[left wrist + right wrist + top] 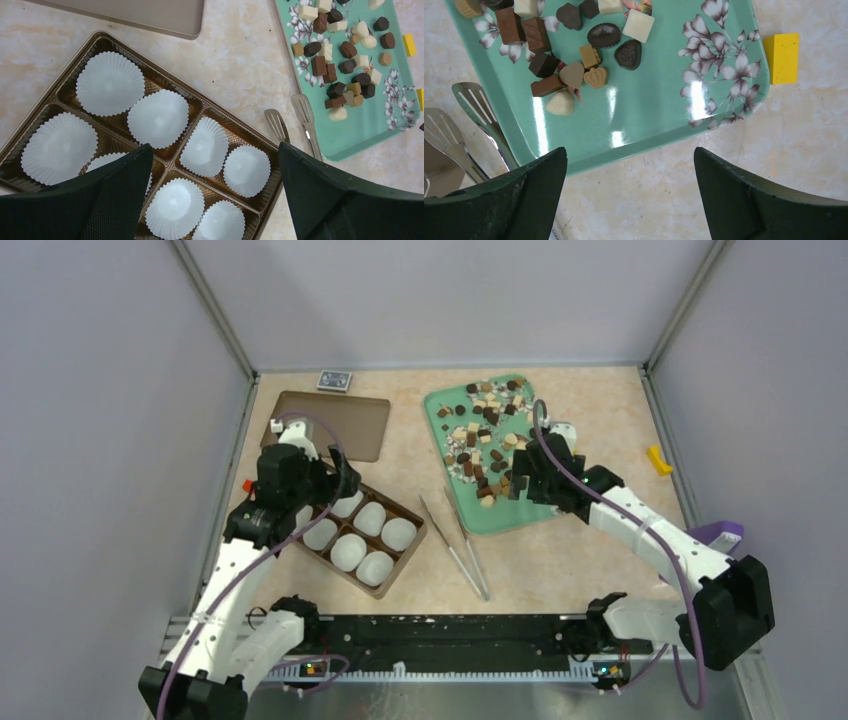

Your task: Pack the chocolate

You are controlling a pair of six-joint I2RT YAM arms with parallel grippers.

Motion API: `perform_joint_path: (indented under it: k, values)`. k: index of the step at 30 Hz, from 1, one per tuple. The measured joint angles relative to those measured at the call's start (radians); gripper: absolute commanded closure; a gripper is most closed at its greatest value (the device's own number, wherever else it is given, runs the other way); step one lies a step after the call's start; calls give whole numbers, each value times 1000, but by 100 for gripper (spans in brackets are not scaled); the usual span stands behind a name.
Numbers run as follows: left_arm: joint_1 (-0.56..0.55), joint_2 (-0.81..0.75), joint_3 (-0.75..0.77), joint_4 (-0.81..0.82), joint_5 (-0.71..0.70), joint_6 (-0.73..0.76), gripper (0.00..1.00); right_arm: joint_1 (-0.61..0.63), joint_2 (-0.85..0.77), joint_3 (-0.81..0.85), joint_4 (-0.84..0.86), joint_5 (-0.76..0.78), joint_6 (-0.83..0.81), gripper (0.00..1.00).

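The chocolate (490,425), many small dark, tan and cream pieces, lies scattered on a green flowered tray (510,515). A brown partitioned box (405,565) holds white paper cups (383,517), all empty. My left gripper (335,480) hovers open over the box's far left end; the left wrist view shows the cups (159,119) between and below its open gripper (214,146). My right gripper (525,480) stands open above the tray's near edge (649,115), with nothing in the gripper (629,150). Chocolate pieces (574,75) lie just beyond it.
A pair of metal tongs (455,545) lies between box and tray. A flat brown lid (345,425) rests behind the box, with a small blue patterned pack (335,381) beyond it. A yellow block (657,460) sits right of the tray. Grey walls enclose the table.
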Motion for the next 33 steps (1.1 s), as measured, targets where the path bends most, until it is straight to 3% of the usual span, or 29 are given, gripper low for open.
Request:
perform_joint_path:
  k: [14,25,33]
  values:
    - [0,-20,-3,-11,-26,-7,1,25,-18,-25,83,-84,8,6]
    - [0,-33,-13,-23,-38,-45,1,428,42,-84,126,1,63,6]
    - [0,-32,-18,-26,-38,-68,1,580,249,-103,198,106,123,7]
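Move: The handles of the two spatulas lie on the table some 11 cm back and 13 cm left of the right hand, about 14 cm below. The green tray's middle is roughly 11 cm ahead and 6 cm left of that hand, the near yellow block 4 cm ahead and 8 cm right, and the chocolate box 4 cm back and 32 cm left. From the left hand, the handles are about 8 cm back, 22 cm right and 21 cm down. Swing the right gripper left and back, about 14 cm left and 10 cm back, off the tray's near edge to above the spatula handles. Turn it some 25 degrees counter-clockwise to line up with them, and let it sink about 8 cm, mostly late in the swing. Keep the fingers wide open and stay clear of the handles. ##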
